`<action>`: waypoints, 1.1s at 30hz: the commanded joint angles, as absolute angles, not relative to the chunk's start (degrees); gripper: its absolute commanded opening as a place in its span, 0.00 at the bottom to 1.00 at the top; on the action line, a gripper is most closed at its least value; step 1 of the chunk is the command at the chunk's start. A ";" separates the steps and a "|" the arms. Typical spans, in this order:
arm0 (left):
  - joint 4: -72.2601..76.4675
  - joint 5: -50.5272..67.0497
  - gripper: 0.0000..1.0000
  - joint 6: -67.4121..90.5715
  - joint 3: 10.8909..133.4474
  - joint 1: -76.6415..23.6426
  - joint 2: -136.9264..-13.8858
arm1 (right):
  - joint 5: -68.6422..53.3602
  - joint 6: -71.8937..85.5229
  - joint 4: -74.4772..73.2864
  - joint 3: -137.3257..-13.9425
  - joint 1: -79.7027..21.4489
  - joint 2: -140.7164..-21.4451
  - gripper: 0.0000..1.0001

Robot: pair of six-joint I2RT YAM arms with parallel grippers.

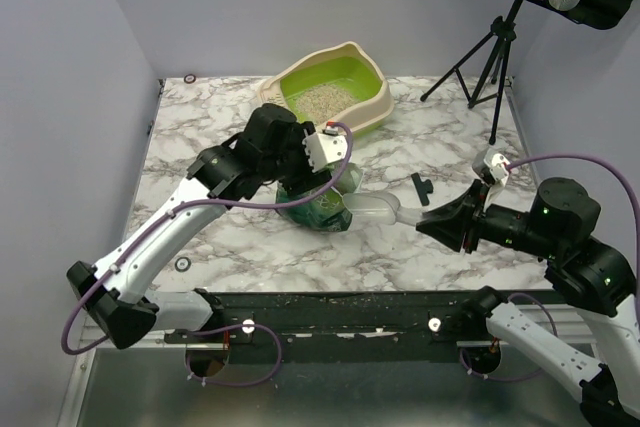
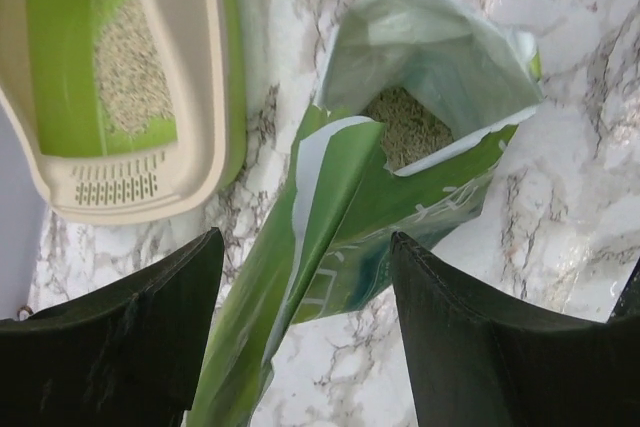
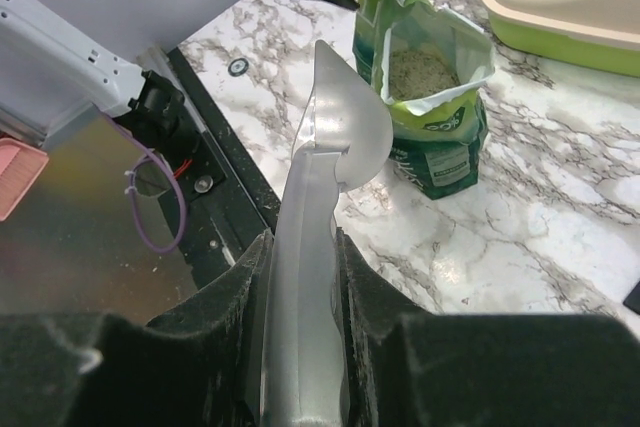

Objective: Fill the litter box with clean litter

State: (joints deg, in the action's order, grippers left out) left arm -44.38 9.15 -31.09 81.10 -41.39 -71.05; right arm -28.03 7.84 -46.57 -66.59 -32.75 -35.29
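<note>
The litter box [image 1: 372, 82], lime-green inside with a beige rim, stands at the back of the table, with a patch of pale litter [image 1: 322, 99] on its floor. In the left wrist view the litter box [image 2: 190, 77] is at upper left. A green printed bag [image 2: 430, 57] stands open there, with granules [image 2: 405, 129] inside. My left gripper [image 2: 305, 237] hovers over the bag, open, with a loose bag flap running between its fingers. My right gripper [image 3: 302, 242] is shut on the handle of a clear plastic scoop [image 3: 345, 117], whose bowl points at the bag [image 3: 435, 137].
A black tripod stand [image 1: 497, 42] rises at the back right corner. A small black part [image 1: 422, 187] lies on the marble right of the scoop. Small rings lie at the front left [image 1: 183, 263] and back left [image 1: 190, 78]. Pale marks dot the black front rail [image 1: 340, 302].
</note>
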 commanded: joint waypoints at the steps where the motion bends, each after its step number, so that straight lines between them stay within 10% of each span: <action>1: -49.48 5.28 0.75 -33.75 83.14 -41.75 -74.35 | -25.40 7.38 -47.11 -66.18 -32.52 -34.28 0.00; 6: -49.04 2.90 0.67 -34.98 82.36 -41.75 -75.93 | -20.40 8.43 -45.45 -64.95 -32.52 -34.89 0.00; 14: -46.67 -1.67 0.04 -34.89 78.14 -41.66 -75.15 | -14.50 8.70 -41.49 -67.23 -32.52 -42.97 0.00; 33: -32.87 -12.29 0.00 -28.22 66.72 -48.60 -63.82 | -31.88 13.17 -34.82 -69.70 -32.96 -64.85 0.00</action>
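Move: The left hand, empty and open, hangs over the bag's raised flap: the flap's top edge is about 2 cm ahead and 4 cm below. The bag's mouth lies some 8 cm to its right, 2 cm ahead and 7 cm below; the litter box about 28 cm ahead, 3 cm right and 22 cm below. From the right hand, already holding the clear scoop, the mouth is roughly 12 cm ahead, 16 cm left and 9 cm lower, the flap 13 cm ahead, 23 cm left. Down about 4 cm and slightly forward, the left hand settles over the bag's flap, then shuts its fingers and pinches it. The right hand keeps its grip on the scoop and swings it forward about 10 cm, then increasingly left and down, about 5 cm each, tipping the bowl some 15 degrees downward into the open mouth. ##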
